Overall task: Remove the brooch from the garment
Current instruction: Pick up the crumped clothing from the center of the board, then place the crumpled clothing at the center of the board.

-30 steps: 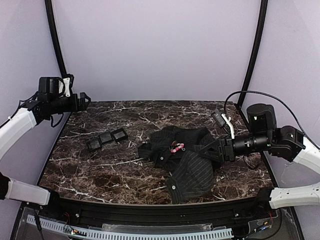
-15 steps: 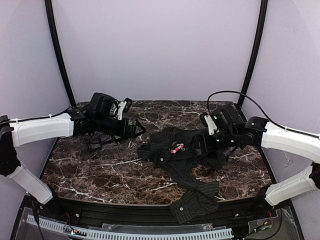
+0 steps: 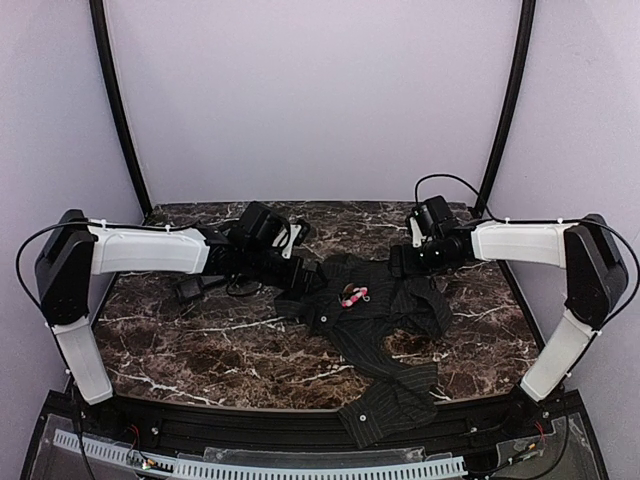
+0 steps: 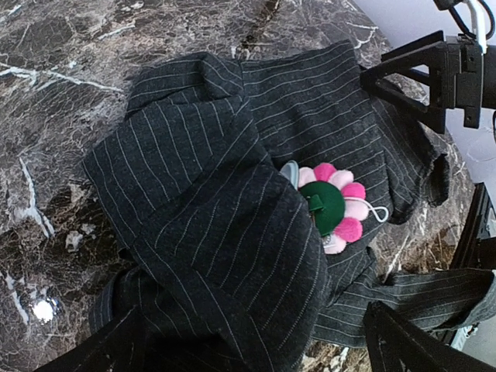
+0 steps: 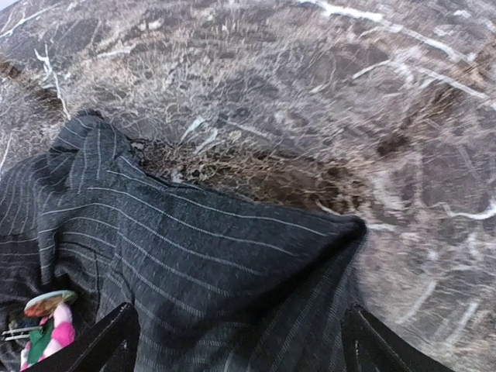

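Note:
The garment point(image 3: 375, 320) is a dark pinstriped shirt, crumpled on the marble table. The brooch point(image 3: 352, 296) is pinned on its upper middle: pink petals round a green centre in the left wrist view point(image 4: 333, 203), and at the bottom left edge of the right wrist view point(image 5: 45, 329). My left gripper point(image 3: 303, 279) is open at the shirt's left edge, its jaws wide apart over the fabric point(image 4: 256, 358). My right gripper point(image 3: 398, 263) is open at the shirt's back right edge, over a fold point(image 5: 240, 353). Neither touches the brooch.
Small black trays point(image 3: 189, 290) lie at the left, partly hidden behind my left arm. The shirt's lower end point(image 3: 385, 408) hangs over the table's front edge. Black frame posts point(image 3: 118, 100) stand at both back corners.
Both arms have swung in from the sides and now reach low to the shirt's left and right edges. The shirt's lower part has slid toward the front edge.

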Action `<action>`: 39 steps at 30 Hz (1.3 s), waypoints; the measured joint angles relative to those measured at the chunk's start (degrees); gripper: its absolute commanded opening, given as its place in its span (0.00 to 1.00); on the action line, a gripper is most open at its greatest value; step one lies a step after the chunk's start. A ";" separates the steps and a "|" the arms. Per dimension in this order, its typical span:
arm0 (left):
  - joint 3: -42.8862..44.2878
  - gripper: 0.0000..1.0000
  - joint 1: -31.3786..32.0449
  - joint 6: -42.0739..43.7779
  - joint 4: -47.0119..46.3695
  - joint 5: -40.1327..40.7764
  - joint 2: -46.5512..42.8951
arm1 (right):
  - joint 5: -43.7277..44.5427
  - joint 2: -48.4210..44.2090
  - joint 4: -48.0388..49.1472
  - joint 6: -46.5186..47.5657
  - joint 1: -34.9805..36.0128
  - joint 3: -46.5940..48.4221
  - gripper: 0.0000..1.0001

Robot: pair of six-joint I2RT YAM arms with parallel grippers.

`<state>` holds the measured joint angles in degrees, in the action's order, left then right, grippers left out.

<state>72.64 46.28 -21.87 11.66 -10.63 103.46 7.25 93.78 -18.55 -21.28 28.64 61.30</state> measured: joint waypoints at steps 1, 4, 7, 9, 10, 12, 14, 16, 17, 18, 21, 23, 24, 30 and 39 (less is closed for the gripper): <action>0.26 1.00 0.04 0.02 0.07 0.15 0.42 | -0.52 0.85 0.55 0.24 -0.22 0.00 0.84; 1.73 1.00 0.33 0.11 0.61 0.46 2.56 | -3.32 4.76 2.67 0.85 -0.31 0.57 0.77; 3.08 0.79 0.50 0.31 1.33 0.63 4.57 | -5.29 7.65 4.63 1.11 -0.31 1.09 0.52; 3.23 0.56 0.50 0.50 1.73 0.44 5.40 | -6.49 8.83 5.55 1.11 -0.31 1.29 0.32; 3.26 0.49 0.50 0.35 1.88 0.00 5.73 | -6.99 9.11 5.90 1.49 -0.31 1.33 0.22; 3.28 0.29 0.50 -0.04 1.99 -0.96 6.23 | -7.85 9.40 6.49 0.96 -0.57 1.53 0.07; 3.28 0.10 0.50 -0.31 2.03 -2.05 6.40 | -8.50 9.29 6.64 0.79 -0.68 2.01 0.00; 3.28 0.02 0.50 -0.42 2.01 -2.75 6.36 | -8.81 8.83 6.56 0.79 -0.72 2.71 0.00; 3.28 0.01 0.50 -0.87 2.03 -2.93 6.25 | -8.94 8.28 6.51 1.01 -0.74 3.02 0.00; 3.28 0.01 0.50 -0.72 2.14 -2.84 6.08 | -8.81 7.50 6.32 1.09 -0.74 3.39 0.00; 2.60 0.01 0.48 -0.79 3.06 -1.44 3.61 | -8.46 3.06 5.20 1.77 -0.81 4.31 0.00; 1.38 0.01 -0.11 -1.03 3.58 -0.52 -0.28 | -7.72 -2.03 4.57 2.67 -0.83 4.96 0.00; 0.66 0.01 -0.44 -1.29 3.76 -0.46 -2.84 | -7.34 -4.79 4.50 3.17 -0.85 5.42 0.00; -2.86 0.01 -5.35 -6.47 0.72 -5.95 -18.67 | -6.62 -19.26 4.52 6.05 -0.90 8.15 0.00; -16.24 0.05 -5.66 -21.51 -12.39 -22.56 -21.53 | -10.27 -25.05 4.07 6.84 -0.87 3.19 0.02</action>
<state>56.40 40.62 -43.38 -0.73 -33.19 81.93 -3.03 68.73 -14.48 -14.44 27.77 64.49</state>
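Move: The left hand hovers open about 4 cm above the garment's left edge, with the brooch some 7 cm to its right, level with it, and a white button about 6 cm back and 2 cm right. For the right hand, the garment's far right fold lies 1 cm ahead, 3 cm left and 5 cm below; the brooch is roughly 7 cm left of that hand and 4 cm back, the crumpled right sleeve about 4 cm right and 6 cm back. Down first, both hands sink about 4 cm onto the garment, the right also easing left, and each shuts its fingers to pinch the cloth. Then both haul it steeply up, the right nearly 30 cm while its fingers tilt upward, the left rather less and slightly left; finally both draw back and dip, keeping their pinch, the left wrist rolling. ##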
